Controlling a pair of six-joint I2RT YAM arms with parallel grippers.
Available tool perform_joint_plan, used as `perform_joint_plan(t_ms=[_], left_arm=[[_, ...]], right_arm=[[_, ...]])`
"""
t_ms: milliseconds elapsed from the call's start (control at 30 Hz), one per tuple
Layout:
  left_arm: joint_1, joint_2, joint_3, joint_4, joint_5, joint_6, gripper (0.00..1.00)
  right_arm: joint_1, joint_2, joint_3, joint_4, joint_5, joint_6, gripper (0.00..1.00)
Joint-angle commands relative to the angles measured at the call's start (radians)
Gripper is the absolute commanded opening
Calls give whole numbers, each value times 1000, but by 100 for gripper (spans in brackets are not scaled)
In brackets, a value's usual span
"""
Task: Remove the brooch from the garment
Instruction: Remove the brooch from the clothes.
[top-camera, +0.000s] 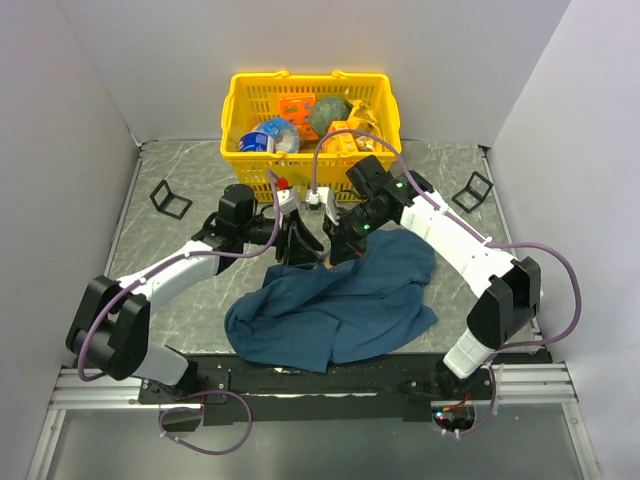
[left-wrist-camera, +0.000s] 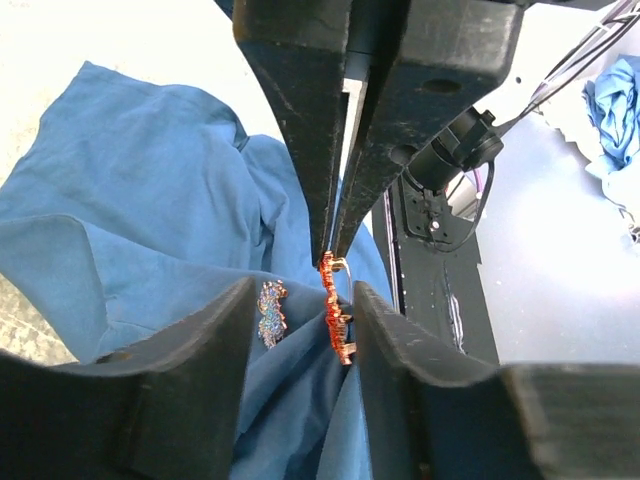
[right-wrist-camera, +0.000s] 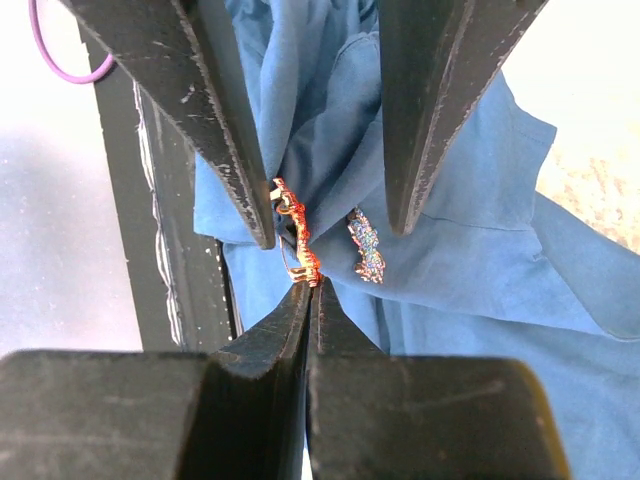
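The blue garment (top-camera: 340, 300) lies rumpled at the table's near middle, with one fold drawn up between the two arms. The brooch (left-wrist-camera: 337, 310) (right-wrist-camera: 298, 235), a tiny orange-red piece with a gold pin, is off the cloth, held in the air. My right gripper (right-wrist-camera: 312, 285) (top-camera: 335, 248) is shut, pinching the brooch right at its end. My left gripper (left-wrist-camera: 305, 320) (top-camera: 300, 245) is open and straddles the brooch, its right finger (left-wrist-camera: 400, 350) close beside it. A second, blue glittery pin (left-wrist-camera: 271, 312) sits on the cloth between the left jaws too.
A yellow basket (top-camera: 240, 100) filled with several items stands at the back, just behind both wrists. Two small black stands (top-camera: 170, 198) (top-camera: 472, 190) sit at the left and right of the grey mat. White walls close in both sides.
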Motion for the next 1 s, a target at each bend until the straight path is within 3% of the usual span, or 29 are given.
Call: perform_joint_plan(t_ms=[0, 33, 100, 267, 433, 467, 500, 700, 867, 967], left_arm=[[-3, -1, 11, 53, 42, -15, 44], [-3, -1, 11, 50, 39, -12, 40], [-3, -7, 7, 51, 34, -9, 21], [-3, -9, 8, 37, 25, -1, 1], [-3, -13, 7, 43, 23, -1, 1], [-3, -15, 5, 46, 22, -7, 1], [-3, -15, 4, 53, 23, -10, 1], [-3, -19, 7, 76, 19, -42, 1], [-3, -18, 21, 115, 29, -90, 1], [-3, -15, 27, 164, 40, -134, 1]], right_arm=[[-4, -68, 37, 25, -38, 12, 0], [-5, -68, 35, 27, -38, 15, 0], [-5, -68, 33, 31, -39, 16, 0], [-10, -69, 41, 31, -39, 15, 0], [-30, -77, 53, 39, -64, 5, 0], [-38, -80, 53, 43, -71, 2, 4], [-42, -82, 55, 42, -76, -4, 21], [-140, -125, 14, 93, -252, -71, 64], [-267, -164, -112, 187, -441, -119, 70], [-300, -213, -284, 468, -525, 3, 70]])
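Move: The gold-orange brooch, still pinched by the right fingers, sits between the open left fingers, about 1 cm back and 1 cm right of the left hand. From the right hand it lies about 1 cm back, 1 cm left and 1 cm below. The beaded brooch is roughly 2 cm ahead of the gold-orange one and 3 cm below it; the garment's middle lies some 8 cm back, 2 cm right and 12 cm below the left hand. Keep the left gripper in place and shut its half-open fingers on the gold-orange brooch while the right fingers still hold it. Once the left grip is closed, open the right fingers, let go, and draw the right gripper away up, right and forward, about 7 cm in all, tilting its fingertips up some 20 degrees; keep the left grip shut. ##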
